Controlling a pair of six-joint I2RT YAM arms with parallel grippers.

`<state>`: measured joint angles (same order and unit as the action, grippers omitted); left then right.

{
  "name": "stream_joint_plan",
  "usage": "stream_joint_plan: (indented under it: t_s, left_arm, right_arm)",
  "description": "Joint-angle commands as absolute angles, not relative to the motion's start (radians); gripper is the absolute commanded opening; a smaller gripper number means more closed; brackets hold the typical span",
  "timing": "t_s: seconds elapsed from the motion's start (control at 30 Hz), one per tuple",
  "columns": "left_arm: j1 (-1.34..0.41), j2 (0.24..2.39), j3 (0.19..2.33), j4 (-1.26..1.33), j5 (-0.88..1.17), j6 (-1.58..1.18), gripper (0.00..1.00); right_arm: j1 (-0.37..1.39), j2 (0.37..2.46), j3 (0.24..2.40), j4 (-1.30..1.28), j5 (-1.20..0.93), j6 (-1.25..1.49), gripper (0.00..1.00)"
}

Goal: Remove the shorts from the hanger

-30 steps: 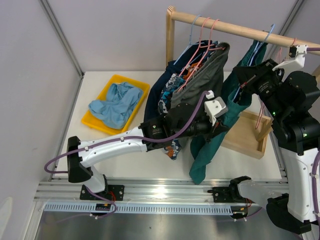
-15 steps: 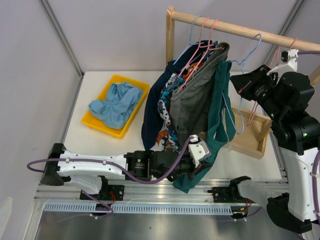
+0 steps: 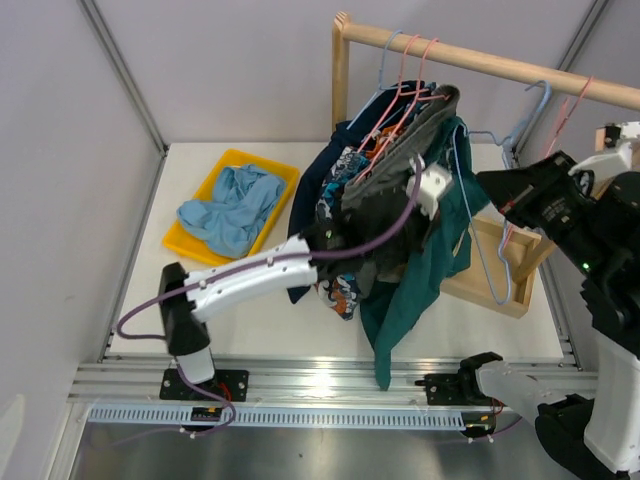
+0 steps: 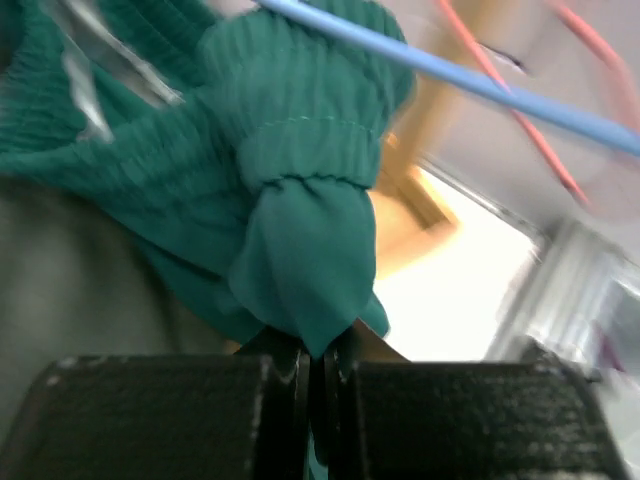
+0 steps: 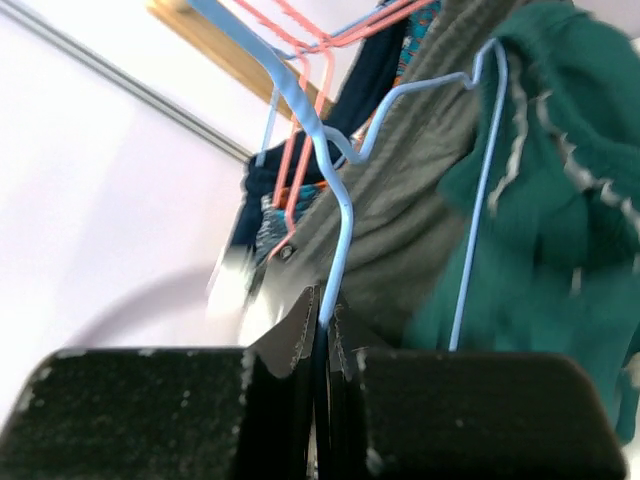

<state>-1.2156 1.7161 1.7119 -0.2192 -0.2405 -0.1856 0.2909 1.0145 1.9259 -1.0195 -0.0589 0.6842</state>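
The teal green shorts (image 3: 410,290) hang in a long fold from beside the rack down toward the table's front. My left gripper (image 3: 432,192) is shut on a bunch of their fabric (image 4: 300,200) just below the ribbed waistband; the left gripper (image 4: 318,365) shows cloth pinched between its jaws. My right gripper (image 3: 492,188) is shut on an arm of the light blue hanger (image 3: 495,250), seen as a thin wire (image 5: 335,200) between the closed right gripper (image 5: 322,312). One hanger arm lies against the teal waistband (image 5: 560,230). Grey shorts (image 3: 385,190), navy shorts (image 3: 305,230) and patterned shorts (image 3: 335,285) stay on the rack.
A wooden rail (image 3: 450,55) carries pink hangers (image 3: 405,75). Light blue shorts (image 3: 232,210) lie in a yellow tray (image 3: 275,165) at the back left. A wooden box (image 3: 490,270) sits at the right, under the blue hanger.
My left gripper dipped toward the table's front with the teal shorts, then moved back beside the rack. My right gripper drew the blue hanger rightward and lower, away from the shorts.
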Motion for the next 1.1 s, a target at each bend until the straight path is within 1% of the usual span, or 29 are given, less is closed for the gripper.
stream_joint_plan:
  t_s: [0.0,0.1,0.13,0.17,0.23,0.3,0.33,0.4,0.43,0.5,0.53,0.6,0.63,0.73,0.77,0.83,0.87,0.9,0.97,1.07]
  left_arm:
    - [-1.108,1.840,1.977,-0.372,-0.189,-0.213,0.00]
    - [-1.063,1.888,2.054,-0.442,-0.178,-0.215,0.00]
    - [-1.066,1.875,2.034,-0.436,-0.178,-0.215,0.00]
    - [-1.071,1.849,1.972,-0.422,-0.164,-0.221,0.00]
    - [-1.098,1.731,1.791,-0.348,-0.169,-0.248,0.00]
    - [-1.129,1.642,1.699,-0.312,-0.216,-0.265,0.00]
    - [-1.168,1.555,1.586,-0.296,-0.233,-0.271,0.00]
    - [-1.218,1.471,1.517,-0.302,-0.293,-0.288,0.00]
    - [-1.277,1.432,1.449,-0.319,-0.320,-0.297,0.00]
    - [-1.345,1.327,1.396,-0.345,-0.376,-0.320,0.00]
    - [-1.411,1.268,1.372,-0.380,-0.427,-0.331,0.00]
    - [-1.474,1.214,1.347,-0.416,-0.465,-0.371,0.00]
    - [-1.535,1.191,1.341,-0.434,-0.512,-0.383,0.00]
    - [-1.639,1.125,1.338,-0.524,-0.627,-0.422,0.00]
    - [-1.650,1.109,1.360,-0.594,-0.655,-0.451,0.00]
    - [-1.654,1.094,1.376,-0.658,-0.696,-0.468,0.00]
    - [-1.652,1.085,1.391,-0.682,-0.753,-0.468,0.00]
    - [-1.651,1.063,1.403,-0.715,-0.777,-0.453,0.00]
    - [-1.609,1.036,1.448,-0.745,-0.801,-0.405,0.00]
    - [-1.484,1.026,1.522,-0.782,-0.770,-0.332,0.00]
  right_arm:
    - [0.287,1.003,2.063,-1.098,-0.084,0.697,0.00]
    - [0.288,1.028,2.146,-1.163,-0.057,0.681,0.00]
    - [0.288,1.031,2.152,-1.166,-0.037,0.664,0.00]
    - [0.288,1.038,2.157,-1.163,-0.028,0.657,0.00]
    - [0.290,1.066,2.157,-1.143,-0.003,0.634,0.00]
    - [0.290,1.106,2.158,-1.123,-0.002,0.617,0.00]
    - [0.290,1.123,2.161,-1.100,0.035,0.606,0.00]
    - [0.287,1.158,2.174,-1.086,0.060,0.575,0.00]
    - [0.288,1.192,2.189,-1.069,0.081,0.566,0.00]
    - [0.282,1.221,2.197,-1.046,0.106,0.539,0.00]
    - [0.270,1.245,2.200,-1.019,0.110,0.534,0.00]
    - [0.246,1.268,2.201,-0.980,0.097,0.520,0.00]
    - [0.227,1.282,2.206,-0.973,0.081,0.519,0.00]
    - [0.112,1.331,2.217,-0.945,-0.024,0.537,0.00]
    - [0.071,1.344,2.201,-0.936,-0.058,0.543,0.00]
    - [0.045,1.341,2.165,-0.908,-0.075,0.557,0.00]
    - [0.034,1.327,2.140,-0.896,-0.084,0.560,0.00]
    - [0.032,1.316,2.081,-0.873,-0.095,0.563,0.00]
    - [0.031,1.281,1.992,-0.847,-0.109,0.569,0.00]
    - [0.026,1.237,1.935,-0.847,-0.123,0.572,0.00]
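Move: The left hand already grips the green shorts; the yellow tray they go to lies some 32 cm ahead, 47 cm to its left and 32 cm lower. The grey shorts hang about 10 cm ahead and 6 cm to its left, at its height. From the right hand, already holding the blue hanger, the green shorts are level fore-and-aft, 9 cm left and 17 cm lower; the rail runs roughly 15 cm ahead and 9 cm above. Left hand flicks gripped shorts forward, then 25 cm back and left; right draws the hanger back, then forward. ##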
